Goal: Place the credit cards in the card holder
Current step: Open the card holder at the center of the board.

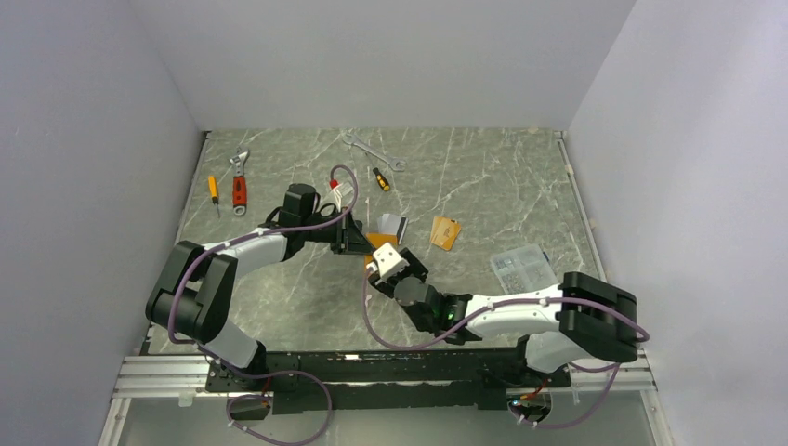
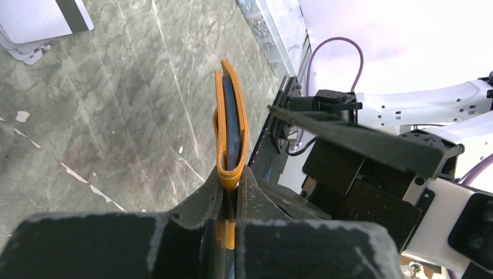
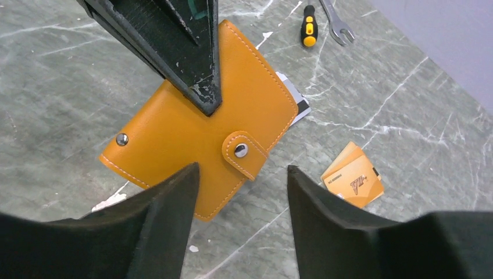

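Note:
The card holder [image 3: 197, 133], an orange booklet with a snap tab, hangs just above the table. My left gripper [image 2: 235, 177] is shut on its edge. Edge-on in the left wrist view, the holder [image 2: 231, 128] gapes slightly, with dark pockets inside. My right gripper [image 3: 241, 174] is open just in front of the holder, with nothing between its fingers. Orange-tan credit cards [image 3: 353, 181] lie on the table to the right. Silver-grey credit cards [image 1: 390, 225] with a black stripe lie behind the holder [image 1: 381, 240], partly hidden by it. In the top view both grippers, left [image 1: 358, 237] and right [image 1: 388, 263], meet mid-table.
A clear plastic box [image 1: 522, 268] of small parts sits behind the right arm. At the back lie a red adjustable wrench [image 1: 240, 181], a small yellow screwdriver [image 1: 214, 190], a spanner [image 1: 374, 150] and another screwdriver [image 1: 381, 178]. Grey walls close in the table.

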{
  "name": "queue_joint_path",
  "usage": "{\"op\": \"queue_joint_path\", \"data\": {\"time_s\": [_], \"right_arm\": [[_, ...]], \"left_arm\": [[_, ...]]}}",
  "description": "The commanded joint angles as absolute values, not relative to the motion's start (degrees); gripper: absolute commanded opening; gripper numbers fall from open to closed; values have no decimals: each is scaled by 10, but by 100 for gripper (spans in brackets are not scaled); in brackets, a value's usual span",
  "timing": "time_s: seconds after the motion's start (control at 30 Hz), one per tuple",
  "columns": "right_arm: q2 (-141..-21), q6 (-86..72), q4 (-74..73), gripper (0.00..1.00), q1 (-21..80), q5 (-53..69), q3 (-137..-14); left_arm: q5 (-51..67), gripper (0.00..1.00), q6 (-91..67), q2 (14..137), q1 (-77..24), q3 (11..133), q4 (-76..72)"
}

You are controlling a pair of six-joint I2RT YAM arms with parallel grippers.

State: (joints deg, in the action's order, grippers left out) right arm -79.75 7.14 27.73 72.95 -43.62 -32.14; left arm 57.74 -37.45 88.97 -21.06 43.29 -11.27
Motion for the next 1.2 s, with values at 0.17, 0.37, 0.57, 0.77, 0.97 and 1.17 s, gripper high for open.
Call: {"op": "queue_joint_path", "data": {"time_s": [0.17,0.37,0.57,0.77,0.97,1.17], "right_arm": [[-857,132,356,42,732,-496,-349],[-905,186,459,20,732,-542,-360],[-946,230,531,2,742,-549,-374],[-961,255,586,0,746,-560,-379],[-954,198,598,0,741,-589,-402],[-894,-16,462,0,700,-606,-413]], "left_arm": [[609,0,-410,864,-206,429,-148],[606,0,-417,870,-206,421,-158],[603,0,-415,876,-207,419,-160],[602,0,-408,874,-207,419,-154],[599,0,-388,874,-213,422,-140],[596,0,-366,868,-228,428,-123]]}}
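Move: The card holder's strap tab lies just off the right fingertips, about 3 cm ahead, 1 cm to their left and 1 cm lower. The white cards lie on the table some 7 cm ahead, straight out, and the yellow cards about 6 cm ahead and 12 cm to the right, both roughly 12 cm below. From the left hand, which already pinches the holder, the tab is level ahead, about 4 cm to the right and 2 cm lower. The half-open right hand eases about 2 cm forward, a little left and 1 cm down to the holder's snap tab, tipping its fingers some 10 degrees downward and closing them fully at the tab. With the fingertips shut against the tab, it then rises about 2 cm and edges on forward, turning clockwise, while the left hand keeps its pinch on the holder and shifts it some 2 cm forward. ##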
